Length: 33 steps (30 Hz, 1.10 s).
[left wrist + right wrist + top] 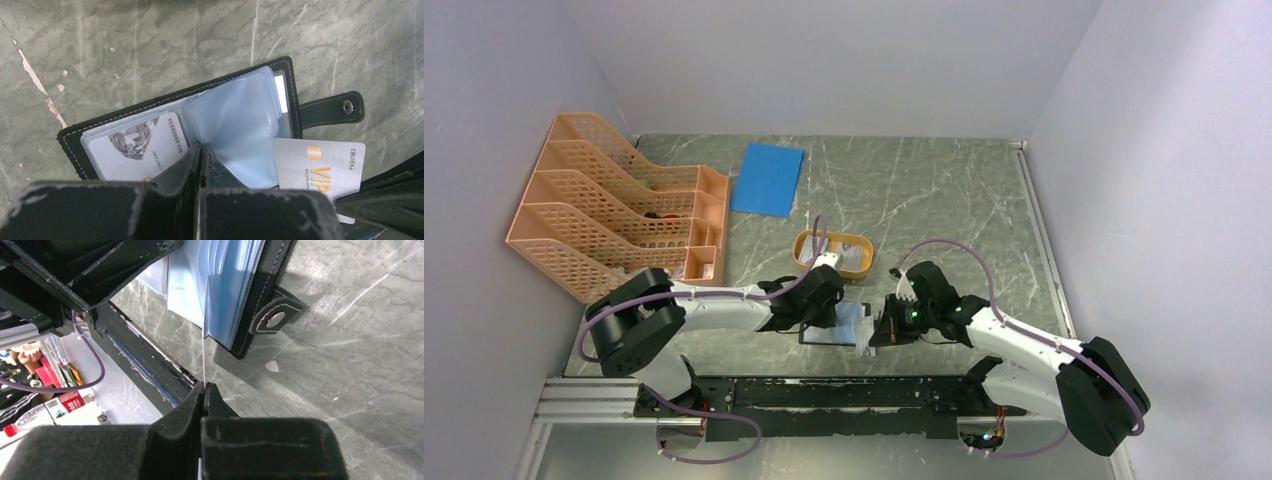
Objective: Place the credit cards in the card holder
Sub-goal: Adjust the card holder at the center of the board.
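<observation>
The black card holder (292, 90) lies open on the table, its bluish clear pockets (235, 125) fanned up. One silvery credit card (145, 145) marked CENTURY sits in a left pocket. My left gripper (201, 146) is shut, tips down at the fold of the pockets, with the edge of a clear pocket pinched between them. My right gripper (203, 385) is shut on a silvery VIP credit card (320, 167), which shows edge-on as a thin white line (203, 355). Its far edge meets the pockets (220, 285) on the holder's right side. More pale cards (851, 256) lie in the orange dish (807, 250).
The holder's snap strap (332, 107) sticks out to the right. A blue flat sheet (768, 178) lies at the back. An orange mesh file rack (604, 205) stands at the left. The black rail (145, 360) at the table's near edge runs close under the holder.
</observation>
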Tool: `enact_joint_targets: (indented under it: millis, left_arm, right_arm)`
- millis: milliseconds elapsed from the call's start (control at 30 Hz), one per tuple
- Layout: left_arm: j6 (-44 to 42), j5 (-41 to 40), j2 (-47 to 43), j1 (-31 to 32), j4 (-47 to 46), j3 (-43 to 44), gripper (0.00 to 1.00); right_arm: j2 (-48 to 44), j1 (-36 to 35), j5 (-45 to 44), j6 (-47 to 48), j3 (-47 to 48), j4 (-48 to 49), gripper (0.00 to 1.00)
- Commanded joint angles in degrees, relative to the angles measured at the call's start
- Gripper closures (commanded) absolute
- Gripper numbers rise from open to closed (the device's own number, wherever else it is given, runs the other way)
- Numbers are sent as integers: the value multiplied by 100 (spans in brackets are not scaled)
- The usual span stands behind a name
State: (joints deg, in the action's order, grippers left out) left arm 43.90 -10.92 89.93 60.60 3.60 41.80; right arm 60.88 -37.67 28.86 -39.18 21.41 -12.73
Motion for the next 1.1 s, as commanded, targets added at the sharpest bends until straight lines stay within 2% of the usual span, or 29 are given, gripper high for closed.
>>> enact_joint_targets:
  millis: [0, 200, 800, 1067]
  left_arm:
    - [-122, -112, -77, 16, 405, -146, 95]
    - [-140, -82, -153, 20, 476, -64, 94]
    - [-260, -164, -1003, 14, 1171, 383, 57]
    - [-258, -367, -1402, 15, 1477, 389, 51]
  right_arm:
    - [52, 37, 203, 45, 31, 269, 100]
    - [56, 35, 447, 53, 66, 497, 100]
    - [557, -40, 922, 145, 289, 941, 100]
    - [980, -226, 948, 101, 561, 1192, 100]
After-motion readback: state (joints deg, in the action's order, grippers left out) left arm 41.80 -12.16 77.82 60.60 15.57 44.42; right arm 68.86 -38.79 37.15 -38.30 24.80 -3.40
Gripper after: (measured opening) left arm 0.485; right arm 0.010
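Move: The left gripper is nearly shut at the card holder, whose middle lies about 2 cm back and 1 cm below it; the inserted card sits some 4 cm to its left and 1 cm back, and the tan tray about 15 cm ahead. The right gripper holds the VIP card, its middle roughly 3 cm left, 2 cm ahead and 2 cm below; from this hand the holder's middle is about 9 cm left, 3 cm ahead and 4 cm down. Ease the left gripper about 1.5 cm left and slightly back while opening its fingers to let go of the clear sleeve, then lift it straight up, some 6 cm in all, opening to about half. Keep the VIP card pinched in the right gripper and carry it left over the holder's right half, rising a little and turning about 10 degrees, until it comes up beside the loose sleeve. ##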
